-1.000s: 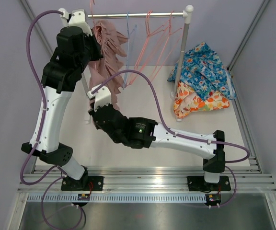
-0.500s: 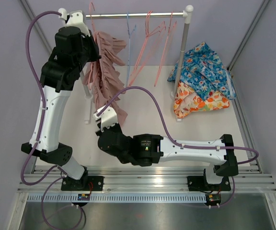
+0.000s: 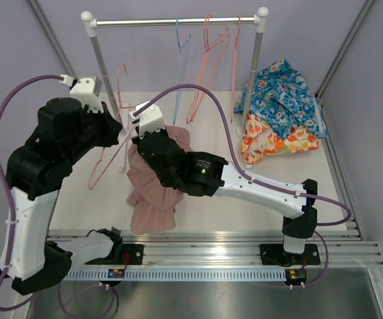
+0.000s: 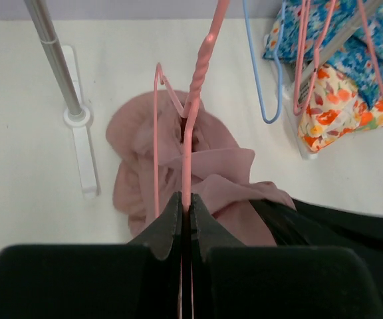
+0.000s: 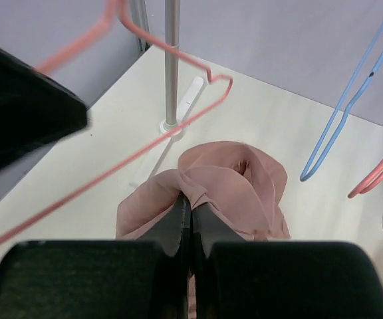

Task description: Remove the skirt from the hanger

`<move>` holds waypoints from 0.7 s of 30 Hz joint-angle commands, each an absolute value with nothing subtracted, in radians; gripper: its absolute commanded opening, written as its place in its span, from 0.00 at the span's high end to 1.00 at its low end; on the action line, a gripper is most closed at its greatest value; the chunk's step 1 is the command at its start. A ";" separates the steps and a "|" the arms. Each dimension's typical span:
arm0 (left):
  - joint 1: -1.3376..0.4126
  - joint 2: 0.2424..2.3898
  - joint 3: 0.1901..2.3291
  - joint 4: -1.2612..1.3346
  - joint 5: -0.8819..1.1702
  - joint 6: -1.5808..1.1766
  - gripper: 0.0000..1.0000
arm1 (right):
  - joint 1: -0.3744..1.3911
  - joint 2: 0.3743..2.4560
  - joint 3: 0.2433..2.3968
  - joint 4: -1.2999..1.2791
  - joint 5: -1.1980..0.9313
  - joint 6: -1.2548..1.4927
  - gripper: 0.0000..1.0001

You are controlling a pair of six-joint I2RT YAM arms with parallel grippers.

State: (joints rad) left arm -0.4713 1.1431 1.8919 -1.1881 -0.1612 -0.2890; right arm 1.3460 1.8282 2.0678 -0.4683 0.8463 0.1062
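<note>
My left gripper (image 3: 117, 129) is shut on the thin wire of a pink hanger (image 4: 201, 63), just below its twisted neck, and holds it off the rail at the left. The dusty-pink skirt (image 3: 153, 199) hangs in a bunch over the near table, pinched at its top fold by my right gripper (image 3: 145, 143), which is shut on it. In the right wrist view the hanger's wire (image 5: 145, 147) runs above and to the left of the skirt (image 5: 245, 193) without touching it. From the left wrist, the skirt (image 4: 145, 166) lies beneath the hanger.
The clothes rack's rail (image 3: 178, 21) spans the back, its left post (image 3: 102, 66) close to my left gripper. A blue hanger (image 3: 178, 66) and pink hangers (image 3: 211, 60) hang on it. A pile of floral clothes (image 3: 284, 106) lies at the back right.
My left arm has swung down from the rail, bringing the hanger off it. My right gripper rose with the skirt, which now hangs from it beside the hanger.
</note>
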 commanded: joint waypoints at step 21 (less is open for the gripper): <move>-0.456 1.590 2.239 -0.672 -0.354 -0.184 1.00 | 1.419 1.128 1.243 -0.652 1.014 0.514 1.00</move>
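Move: The spot at the rail's left end where the left hand's bare pink hanger goes is about 22 cm ahead, 4 cm right and 17 cm above that hand; the blue hanger is roughly 20 cm ahead, 14 cm right and 4 cm up. From the right hand, already holding the skirt, the flowered pile lies about 25 cm ahead, 41 cm right and 29 cm below; the blue hanger is about 20 cm ahead and 10 cm right. Left carries the hanger about 15 cm forward towards the rail; right takes the skirt 18 cm right, lowering 10. ##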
